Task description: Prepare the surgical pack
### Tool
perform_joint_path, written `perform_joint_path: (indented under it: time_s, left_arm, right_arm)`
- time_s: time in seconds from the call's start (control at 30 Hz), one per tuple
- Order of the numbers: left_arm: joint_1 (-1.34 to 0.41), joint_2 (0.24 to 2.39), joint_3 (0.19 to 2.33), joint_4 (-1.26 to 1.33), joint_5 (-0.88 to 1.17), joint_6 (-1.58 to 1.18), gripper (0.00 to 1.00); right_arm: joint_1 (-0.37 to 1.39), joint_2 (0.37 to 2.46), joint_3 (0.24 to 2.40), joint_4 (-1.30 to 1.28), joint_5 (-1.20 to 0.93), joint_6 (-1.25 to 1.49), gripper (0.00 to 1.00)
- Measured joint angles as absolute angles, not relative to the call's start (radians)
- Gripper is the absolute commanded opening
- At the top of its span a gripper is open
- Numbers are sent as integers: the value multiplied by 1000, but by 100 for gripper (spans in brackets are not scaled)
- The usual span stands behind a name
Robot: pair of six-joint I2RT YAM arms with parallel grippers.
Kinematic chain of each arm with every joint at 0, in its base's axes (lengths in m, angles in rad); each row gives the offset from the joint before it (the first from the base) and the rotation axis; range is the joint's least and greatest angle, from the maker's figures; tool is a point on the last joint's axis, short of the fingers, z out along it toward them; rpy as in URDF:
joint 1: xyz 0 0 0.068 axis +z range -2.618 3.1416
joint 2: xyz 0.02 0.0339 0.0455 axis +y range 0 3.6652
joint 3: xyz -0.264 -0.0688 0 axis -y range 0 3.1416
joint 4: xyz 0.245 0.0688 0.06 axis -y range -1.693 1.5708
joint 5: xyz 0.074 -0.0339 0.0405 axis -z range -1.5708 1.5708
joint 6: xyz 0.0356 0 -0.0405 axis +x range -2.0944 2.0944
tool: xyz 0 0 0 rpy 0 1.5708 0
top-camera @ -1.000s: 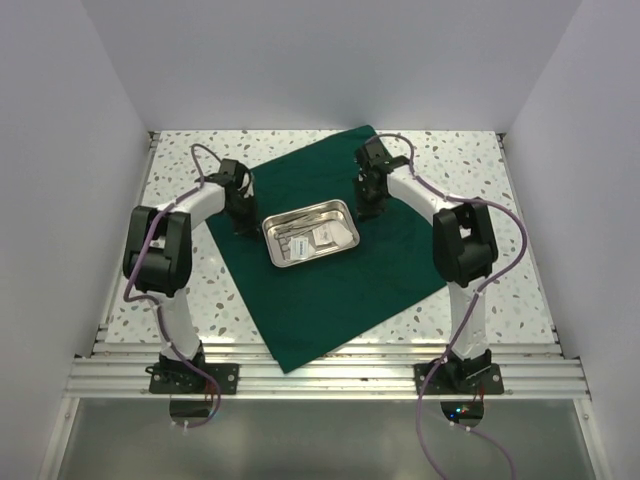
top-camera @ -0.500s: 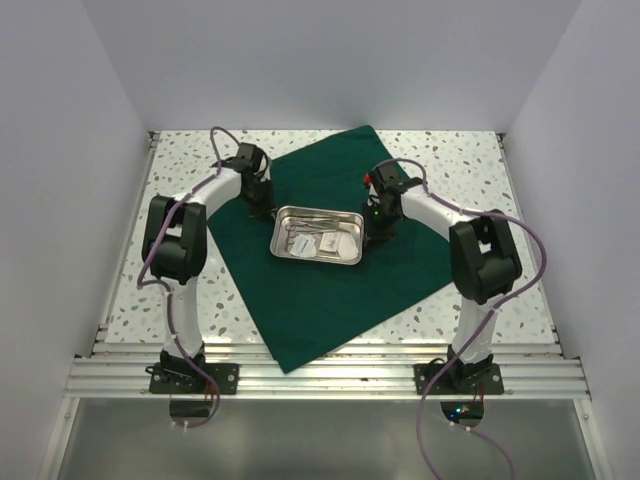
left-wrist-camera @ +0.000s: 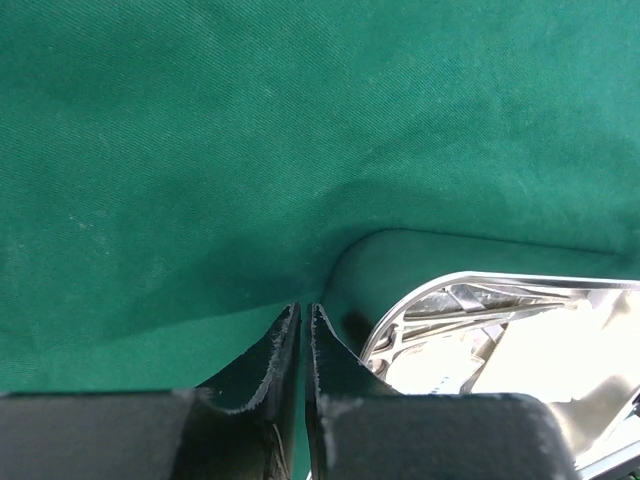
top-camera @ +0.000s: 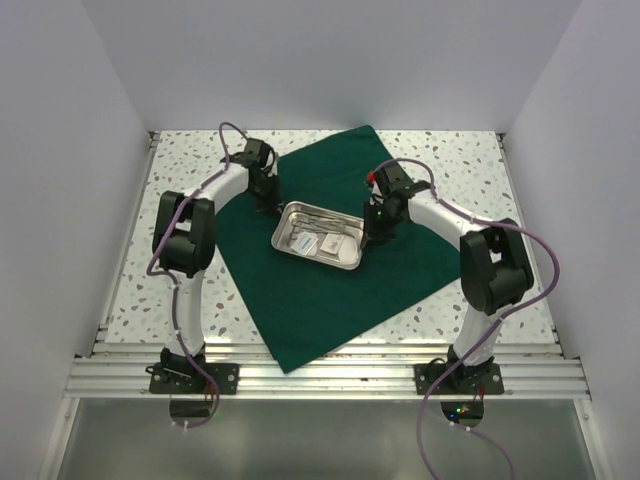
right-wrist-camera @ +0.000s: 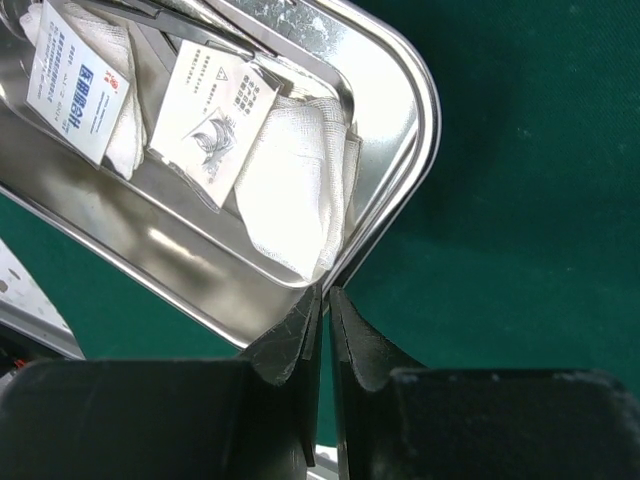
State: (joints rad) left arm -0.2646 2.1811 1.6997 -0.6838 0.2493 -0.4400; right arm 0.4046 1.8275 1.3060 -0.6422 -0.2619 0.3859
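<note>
The surgical pack, a large dark green drape (top-camera: 330, 295), lies as a diamond on the speckled table. A steel tray (top-camera: 313, 258) sits on the drape's middle, holding gauze (right-wrist-camera: 290, 190), paper packets (right-wrist-camera: 210, 120) and thin steel instruments (top-camera: 308, 220). My right gripper (right-wrist-camera: 325, 292) is shut on the tray rim (right-wrist-camera: 425, 110) at a corner, seen at the tray's right end (top-camera: 373, 236). My left gripper (left-wrist-camera: 303, 310) is shut with nothing between its fingers. Its tips rest at the drape (left-wrist-camera: 250, 150) beside the tray's corner (left-wrist-camera: 480, 277), at the tray's far left (top-camera: 270, 204).
The speckled table (top-camera: 180, 170) shows around the drape, inside white walls. An aluminium rail (top-camera: 320, 375) runs along the near edge, with both arm bases on it. Purple cables loop off both arms.
The tray has turned clockwise on the drape, its right end now nearer the front. My left gripper moved right and farther back; my right gripper came nearer with the tray rim.
</note>
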Motion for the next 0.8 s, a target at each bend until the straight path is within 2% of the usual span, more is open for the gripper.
perform_joint_path:
  time_s: [0.17, 0.33, 0.47, 0.63, 0.8]
  left_arm:
    - [-264, 2190, 1716, -695, 240, -430, 19]
    - [-264, 2200, 1750, -707, 233, -427, 22]
    - [-263, 2203, 1764, -708, 222, -426, 33]
    - [-256, 2203, 1765, -730, 198, -426, 47]
    - [-221, 2161, 1699, -731, 215, -427, 48]
  right_arm:
    - [405, 1832, 1312, -645, -265, 389, 12]
    - [405, 1843, 1326, -653, -265, 389, 12]
    - [405, 1858, 1349, -669, -263, 389, 13]
    - [407, 1861, 1381, -695, -197, 384, 25]
    - [405, 1859, 1438, -749, -86, 345, 44]
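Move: The loaded tray's middle lies about 8 cm to the right of the left hand and 6 cm nearer the base, and about 9 cm left of the right hand and 3 cm farther out, some 2 cm below each. Inside it, the gauze pad is about 3 cm left of the right hand and 1 cm ahead. From the left hand, the metal instruments are 9 cm right and 3 cm back, and the white packet is 5 cm right and 8 cm back. The tray, with nearly shut fingertips at its left and right end rims, first gets a small forward nudge of about 1 cm from both hands. Then they part from it: the left hand swings some 3 cm left and slightly back as its fingers open to about half, while the right eases forward, right and a little up, about 4 cm in all, tilting some 10 degrees and opening by roughly a quarter of its range. ##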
